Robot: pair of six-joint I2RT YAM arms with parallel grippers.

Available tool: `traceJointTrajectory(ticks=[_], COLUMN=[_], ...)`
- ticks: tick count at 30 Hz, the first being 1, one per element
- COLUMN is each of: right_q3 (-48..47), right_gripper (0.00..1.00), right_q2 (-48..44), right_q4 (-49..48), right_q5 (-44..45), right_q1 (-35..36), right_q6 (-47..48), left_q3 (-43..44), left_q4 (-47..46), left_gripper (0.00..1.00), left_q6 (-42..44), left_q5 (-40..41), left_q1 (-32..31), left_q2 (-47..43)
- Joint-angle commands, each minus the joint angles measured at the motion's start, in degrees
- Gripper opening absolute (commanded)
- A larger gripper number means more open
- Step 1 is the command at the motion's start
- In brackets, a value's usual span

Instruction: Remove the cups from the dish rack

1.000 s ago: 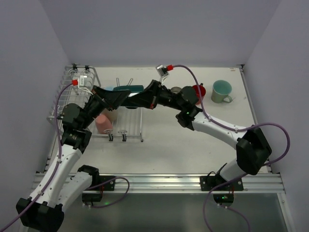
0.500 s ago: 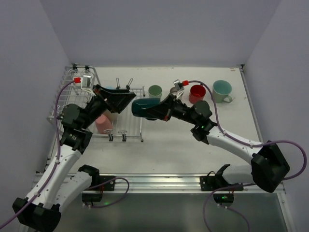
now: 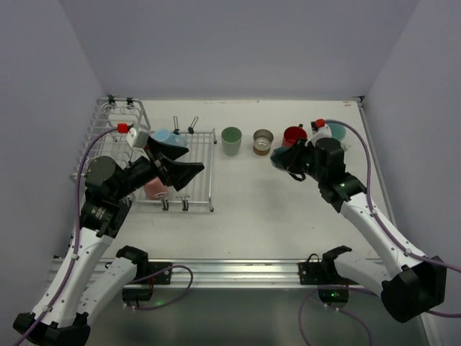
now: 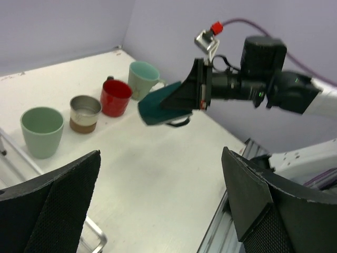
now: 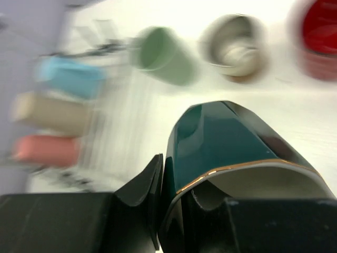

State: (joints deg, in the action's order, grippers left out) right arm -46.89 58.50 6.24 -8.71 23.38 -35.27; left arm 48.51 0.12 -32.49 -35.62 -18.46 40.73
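Note:
My right gripper [image 5: 176, 192] is shut on the rim of a dark teal cup [image 5: 231, 139], one finger outside the wall and one inside. It holds the cup [image 3: 277, 157] above the table just in front of the red cup [image 3: 294, 135]. My left gripper [image 3: 184, 170] stands wide open and empty over the front of the dish rack [image 3: 203, 162]. In the rack lie a light blue cup [image 3: 164, 137], a pink cup [image 3: 154, 186] and a beige cup [image 5: 50, 113]. From the left wrist view, the dark teal cup [image 4: 159, 103] hangs in the right gripper [image 4: 201, 90].
A pale green cup [image 3: 231, 140], a metallic cup [image 3: 263, 141], the red cup and a pale teal mug [image 4: 143, 78] stand in a row at the back of the table. The rack's taller wire section [image 3: 108, 133] rises at the far left.
My right arm has carried the dark teal cup from over the rack rightwards to the row of cups. The left gripper has opened fully and shifted slightly toward the front.

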Motion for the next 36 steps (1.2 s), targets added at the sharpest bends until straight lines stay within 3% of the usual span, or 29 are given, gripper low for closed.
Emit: traceJointTrajectory(ticks=[1, 4, 8, 13, 23, 29, 32, 36], right_q3=[-5.6, -9.4, -14.6, -20.5, -20.4, -19.6, -19.2, -19.6], right_gripper=[0.00, 0.00, 0.00, 0.00, 0.00, 0.21, 0.41, 0.47], right_q2=[2.8, 7.0, 17.8, 27.2, 33.9, 34.0, 32.7, 31.5], right_q4=[17.3, 21.2, 22.9, 25.0, 22.7, 22.3, 22.3, 22.7], right_q5=[18.1, 24.3, 25.1, 27.8, 22.0, 22.2, 23.0, 23.6], right_q1=[-4.0, -7.9, -13.8, -15.4, -16.4, -16.5, -16.5, -16.7], right_q6=[9.0, 11.8, 14.9, 17.2, 17.2, 17.6, 18.0, 18.5], left_q3=[-1.2, -2.6, -5.2, -6.8, -7.5, -5.8, -4.2, -2.6], left_q4=[9.3, 11.0, 11.4, 11.7, 13.7, 15.6, 17.4, 20.3], left_gripper=[1.00, 1.00, 1.00, 1.00, 1.00, 1.00, 1.00, 1.00], left_q6=[11.9, 14.5, 16.6, 18.2, 19.1, 18.8, 18.1, 17.0], left_q5=[-3.9, 0.1, 7.8, 10.9, 18.2, 23.5, 25.3, 28.0], left_q1=[-0.3, -1.8, -3.1, -4.2, -5.4, -5.4, -5.4, -5.4], left_q2=[-0.6, -1.8, -3.6, -2.9, -2.5, -1.1, -0.3, -0.2])
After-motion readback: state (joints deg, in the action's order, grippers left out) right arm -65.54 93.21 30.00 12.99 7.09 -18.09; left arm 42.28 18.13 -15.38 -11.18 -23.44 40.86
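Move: The teal mug is already pinched in my right hand; its free spot on the table is about 6 cm ahead, 18 cm right and 20 cm down. The red mug stands some 17 cm ahead and 10 right of my hand, the pale green mug 18 ahead and 25 right. For my empty left hand the tan cup is about 14 cm ahead, 15 left and 29 below; the blue mug sits 7 cm beyond it and the pink cup 8 cm nearer. I swing the held teal mug right and down, drifting forward, to the table on the near side of the red and pale green mugs, roughly 17 cm across, tipping my fingers steeply down. I finish straight down, then open partway to free the mug's wall. Meanwhile my open left hand sinks about 13 cm, edging left and forward towards the rack's tan cup, fingers tipping down and swinging forward. ##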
